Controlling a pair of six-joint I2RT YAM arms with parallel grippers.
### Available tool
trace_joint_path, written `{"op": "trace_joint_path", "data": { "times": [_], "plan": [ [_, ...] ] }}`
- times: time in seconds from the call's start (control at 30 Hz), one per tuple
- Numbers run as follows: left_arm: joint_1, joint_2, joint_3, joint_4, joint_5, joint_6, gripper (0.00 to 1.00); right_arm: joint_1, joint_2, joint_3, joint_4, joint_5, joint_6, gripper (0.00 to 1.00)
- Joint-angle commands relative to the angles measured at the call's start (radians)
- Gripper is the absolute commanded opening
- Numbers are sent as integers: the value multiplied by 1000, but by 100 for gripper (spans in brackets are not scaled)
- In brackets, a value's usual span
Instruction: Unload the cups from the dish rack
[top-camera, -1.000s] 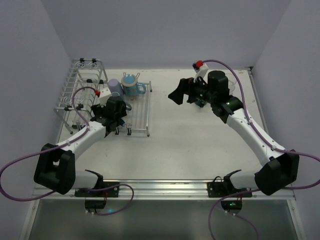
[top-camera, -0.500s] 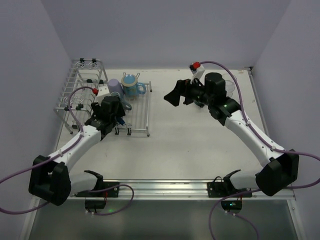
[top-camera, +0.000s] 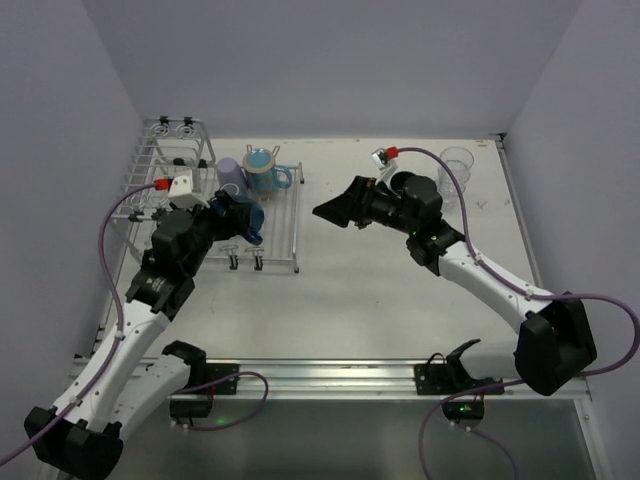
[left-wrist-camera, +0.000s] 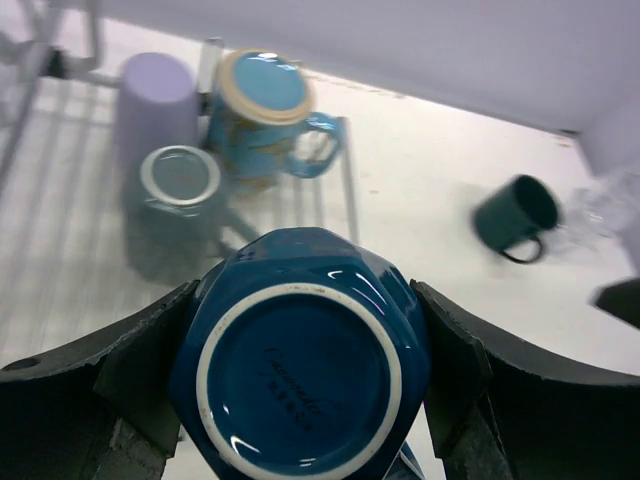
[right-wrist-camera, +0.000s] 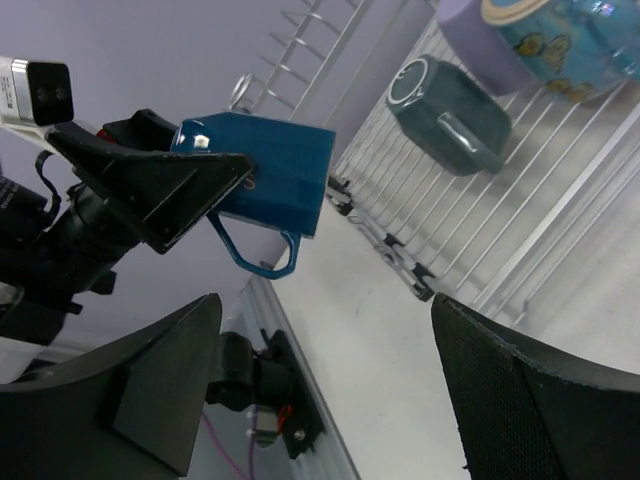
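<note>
My left gripper is shut on a blue faceted cup, held on its side above the near part of the silver dish rack. In the left wrist view the cup fills the space between both fingers. A lavender cup, a light blue mug with a cream rim and a grey-teal cup stand on the rack grid. A dark teal mug sits on the table right of the rack. My right gripper is open and empty, right of the rack. Its wrist view shows the blue cup.
A clear ribbed glass stands on the table at the far right. The rack's taller basket side is at the far left by the wall. The right arm's purple cable loops over the table's right part.
My left arm has risen and lifted the blue cup off the rack. My right gripper has moved left, closer to the rack, and stays open.
</note>
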Motion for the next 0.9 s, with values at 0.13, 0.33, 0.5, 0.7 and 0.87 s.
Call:
{"op": "trace_joint_path", "data": {
  "times": [0.13,0.33,0.5,0.7,0.87],
  "plan": [
    [3,-46,-83,464,493,-210,9,47,16,-102,409,-91,203,79],
    [-8,-3,-127,690,607,-355,8,58,3,-130,516,-145,245,78],
    [-54,29,-161,828,601,-418,7,90,2,-115,536,-176,257,71],
    [-145,75,-175,931,558,-446,7,144,-4,-99,636,-188,272,55],
    [-160,71,-176,971,524,-463,8,149,22,-130,786,-200,366,45]
  ]
}}
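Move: The blue cup is already off the rack in the left fingers; the right gripper it is being taken to lies about 20 cm to the left hand's right, some 2 cm ahead and nearly level. From the right hand the cup is roughly 18 cm to the left, level. In the rack, about 14 cm below the left hand, the grey cup lies some 11 cm ahead and 3 cm left, the patterned cup 17 cm ahead and 1 cm right, and the purple cup 17 cm ahead, 5 cm left. The blue cup, still gripped around its base end, is carried about 14 cm right by the left arm, rising and drawing back as the wrist swings some 40 degrees clockwise and rolls right side down, turning the rim to the right gripper. The right hand draws back some 9 cm, rising and edging left to meet the cup, its fingers closing to about half open around the rim. ##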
